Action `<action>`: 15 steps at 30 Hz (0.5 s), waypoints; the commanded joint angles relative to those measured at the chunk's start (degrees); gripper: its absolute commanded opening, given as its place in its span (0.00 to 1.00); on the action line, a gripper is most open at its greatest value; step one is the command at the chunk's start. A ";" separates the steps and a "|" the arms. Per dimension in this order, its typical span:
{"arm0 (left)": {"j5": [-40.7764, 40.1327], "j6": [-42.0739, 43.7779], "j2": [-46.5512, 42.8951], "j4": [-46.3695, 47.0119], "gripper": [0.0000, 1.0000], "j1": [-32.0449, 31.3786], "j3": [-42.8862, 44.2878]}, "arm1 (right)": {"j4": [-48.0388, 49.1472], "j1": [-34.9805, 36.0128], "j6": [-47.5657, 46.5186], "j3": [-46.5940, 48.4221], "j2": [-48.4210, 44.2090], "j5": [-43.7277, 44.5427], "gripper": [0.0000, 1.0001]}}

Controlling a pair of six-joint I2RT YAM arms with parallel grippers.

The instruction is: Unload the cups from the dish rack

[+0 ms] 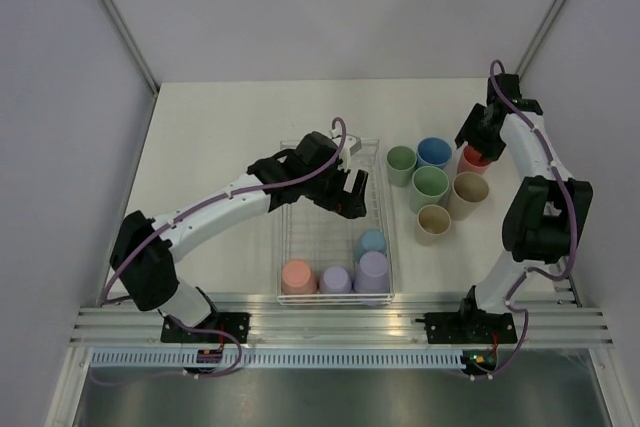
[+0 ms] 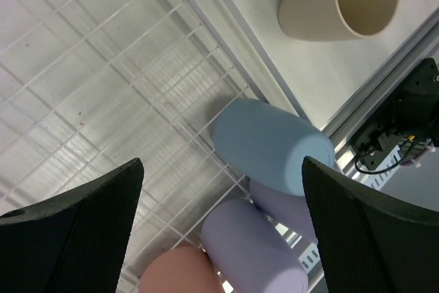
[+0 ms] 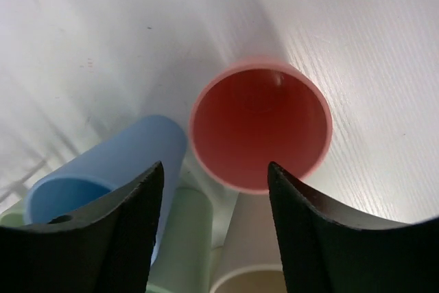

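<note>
The white wire dish rack point(image 1: 284, 209) lies mid-table. At its near end are several upside-down cups: salmon point(image 1: 296, 276), lavender point(image 1: 335, 279), lavender point(image 1: 373, 270) and blue point(image 1: 371, 242). My left gripper point(image 1: 350, 195) hangs open above the rack floor point(image 2: 103, 80), apart from the blue cup point(image 2: 271, 149), a lavender cup point(image 2: 250, 248) and the salmon cup point(image 2: 180, 272). My right gripper point(image 1: 480, 142) is open just above an upright salmon cup point(image 3: 260, 125) standing on the table, its fingers clear of the rim.
Right of the rack stand several upright cups: green point(image 1: 401, 164), blue point(image 1: 434, 153), green point(image 1: 429, 187), beige point(image 1: 469, 193) and beige point(image 1: 433, 224). The aluminium base rail point(image 1: 340, 322) runs along the near edge. Grey walls enclose the table on three sides.
</note>
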 commanded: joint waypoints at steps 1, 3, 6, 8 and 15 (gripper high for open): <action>0.72 3.44 3.38 2.66 0.98 -0.55 5.21 | -0.15 -0.16 1.35 0.63 -8.49 -1.74 0.69; 1.43 4.49 6.11 2.40 0.98 -0.90 6.36 | -0.94 -0.16 1.79 1.15 -10.79 -3.24 0.73; 6.08 6.69 8.92 1.35 0.97 -2.74 8.29 | -1.99 -0.16 1.80 1.68 -16.32 -4.03 0.82; 7.14 9.31 10.42 0.12 0.98 -4.32 9.09 | -2.17 -0.07 1.53 1.42 -18.61 -4.21 0.91; 6.18 12.40 15.34 -4.36 0.98 -8.81 11.99 | -3.84 0.55 -0.14 1.15 -25.83 -6.84 0.98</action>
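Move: The blue cup in the rack sits about 5 cm back, 4 cm to the right and 10 cm below my left hand. The large purple cup is some 6 cm nearer my base than it; the short beige cup stands on the table, level with my hand and 18 cm right. The red cup I already let go of is roughly 2 cm ahead, 2 cm right and 7 cm below my right hand, with another blue cup 9 cm to its left. I swing my open left hand to the right, about 6 cm, and bring it down and, after a small push forward, back towards the blue cup in the rack, turning it some 15 degrees clockwise. My right hand goes on rising off the red cup, about 15 cm up and slightly back, its fingers spreading fully and tipping up to point more forward. ##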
